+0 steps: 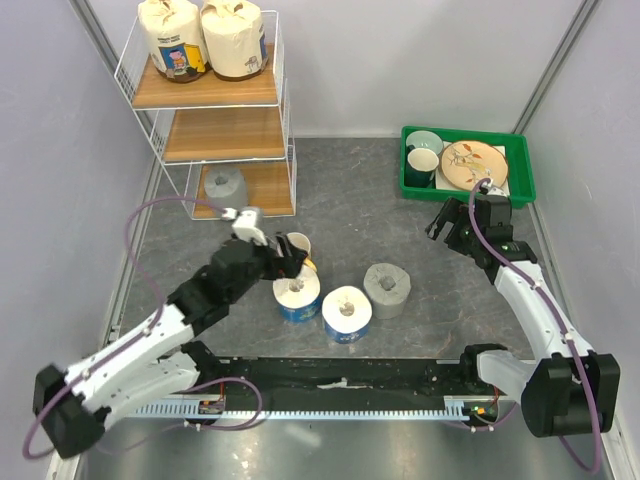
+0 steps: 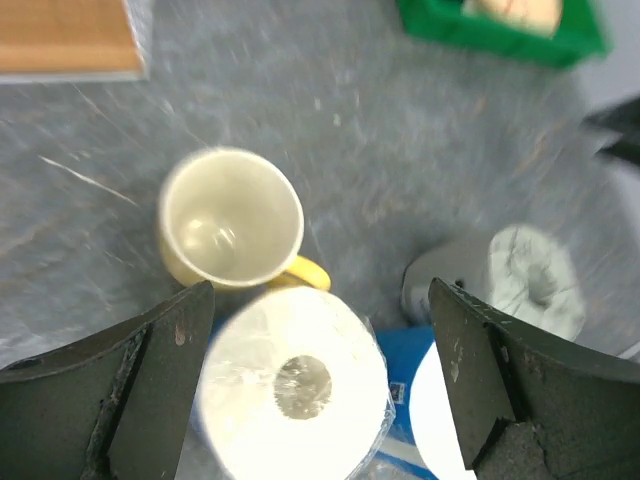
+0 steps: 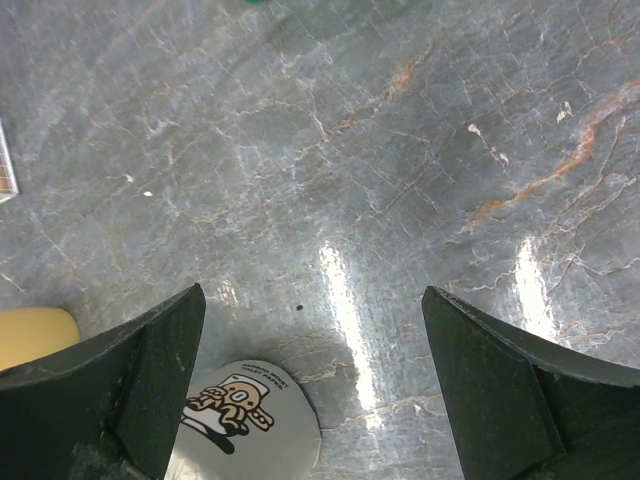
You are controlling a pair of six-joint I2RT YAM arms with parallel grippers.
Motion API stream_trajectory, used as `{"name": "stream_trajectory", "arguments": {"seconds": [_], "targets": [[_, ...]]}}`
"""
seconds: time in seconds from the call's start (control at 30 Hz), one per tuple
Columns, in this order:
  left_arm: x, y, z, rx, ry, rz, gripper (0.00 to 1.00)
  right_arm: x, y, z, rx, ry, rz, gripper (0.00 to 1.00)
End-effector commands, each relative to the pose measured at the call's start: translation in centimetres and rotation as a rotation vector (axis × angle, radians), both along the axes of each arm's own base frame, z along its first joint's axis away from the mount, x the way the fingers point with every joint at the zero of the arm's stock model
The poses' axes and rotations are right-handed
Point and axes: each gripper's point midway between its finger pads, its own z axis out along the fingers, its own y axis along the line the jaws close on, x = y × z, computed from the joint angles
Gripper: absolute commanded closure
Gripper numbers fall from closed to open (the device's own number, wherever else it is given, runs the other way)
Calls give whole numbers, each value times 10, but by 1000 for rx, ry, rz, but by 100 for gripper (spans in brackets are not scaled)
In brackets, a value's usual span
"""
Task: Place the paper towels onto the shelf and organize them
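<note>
The shelf (image 1: 225,135) stands at the back left. Two cream paper towels (image 1: 168,38) (image 1: 232,36) sit on its top tier and a grey one (image 1: 225,186) on the bottom tier. On the table stand two white-and-blue rolls (image 1: 297,293) (image 1: 347,312) and a grey roll (image 1: 387,288). My left gripper (image 1: 288,265) hovers open over the left white-and-blue roll (image 2: 295,385), one finger (image 2: 170,370) on each side of it, not touching. My right gripper (image 1: 436,224) is open at the right, above bare table, with the grey roll (image 3: 245,420) low in its wrist view.
A yellow mug (image 1: 298,245) (image 2: 232,220) stands upright just behind the left white-and-blue roll. A green tray (image 1: 520,188) with dishes sits at the back right. The second white-and-blue roll (image 2: 435,410) and the grey roll (image 2: 520,280) lie close to my left gripper's right finger.
</note>
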Motion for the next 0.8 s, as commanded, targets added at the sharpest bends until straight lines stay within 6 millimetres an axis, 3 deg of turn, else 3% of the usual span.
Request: {"name": "stream_trajectory", "arguments": {"seconds": [0.0, 0.1, 0.17, 0.2, 0.23, 0.3, 0.47, 0.77], "targets": [[10, -54, 9, 115, -69, -34, 6, 4, -5, 27, 2, -88, -39, 2], [-2, -105, 9, 146, -94, -155, 5, 0, -7, 29, -1, -94, -49, 2], [-1, -122, 9, 147, -106, -190, 5, -1, -10, 29, -11, -95, -64, 2], [-1, -135, 19, 122, -122, -215, 5, -1, -10, 29, -12, -95, -66, 2], [0, -142, 11, 140, -114, -233, 5, -1, -10, 28, -12, -91, -66, 2], [2, -155, 19, 122, -129, -255, 5, -1, -11, 28, -14, -89, -68, 2], [8, -178, 3, 167, -112, -310, 5, -1, -12, 27, -20, -84, -68, 2], [-15, -209, -18, 193, -83, -496, 10, -1, -14, 24, -30, -75, -78, 2]]}}
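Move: The grey paper towel roll still on the table is about 22 cm to the left hand's right, 2 cm back and 13 cm below. Also about 13 cm below that hand: the right blue-wrapped roll 13 cm right and 9 cm back, the left one 1 cm right and 4 cm back, the mug straight ahead 7 cm. From the right hand the grey roll is some 12 cm left, 13 cm back, 8 cm down. The left hand sweeps right about 18 cm towards the grey roll, turning some 20 degrees clockwise, fingers staying open. ##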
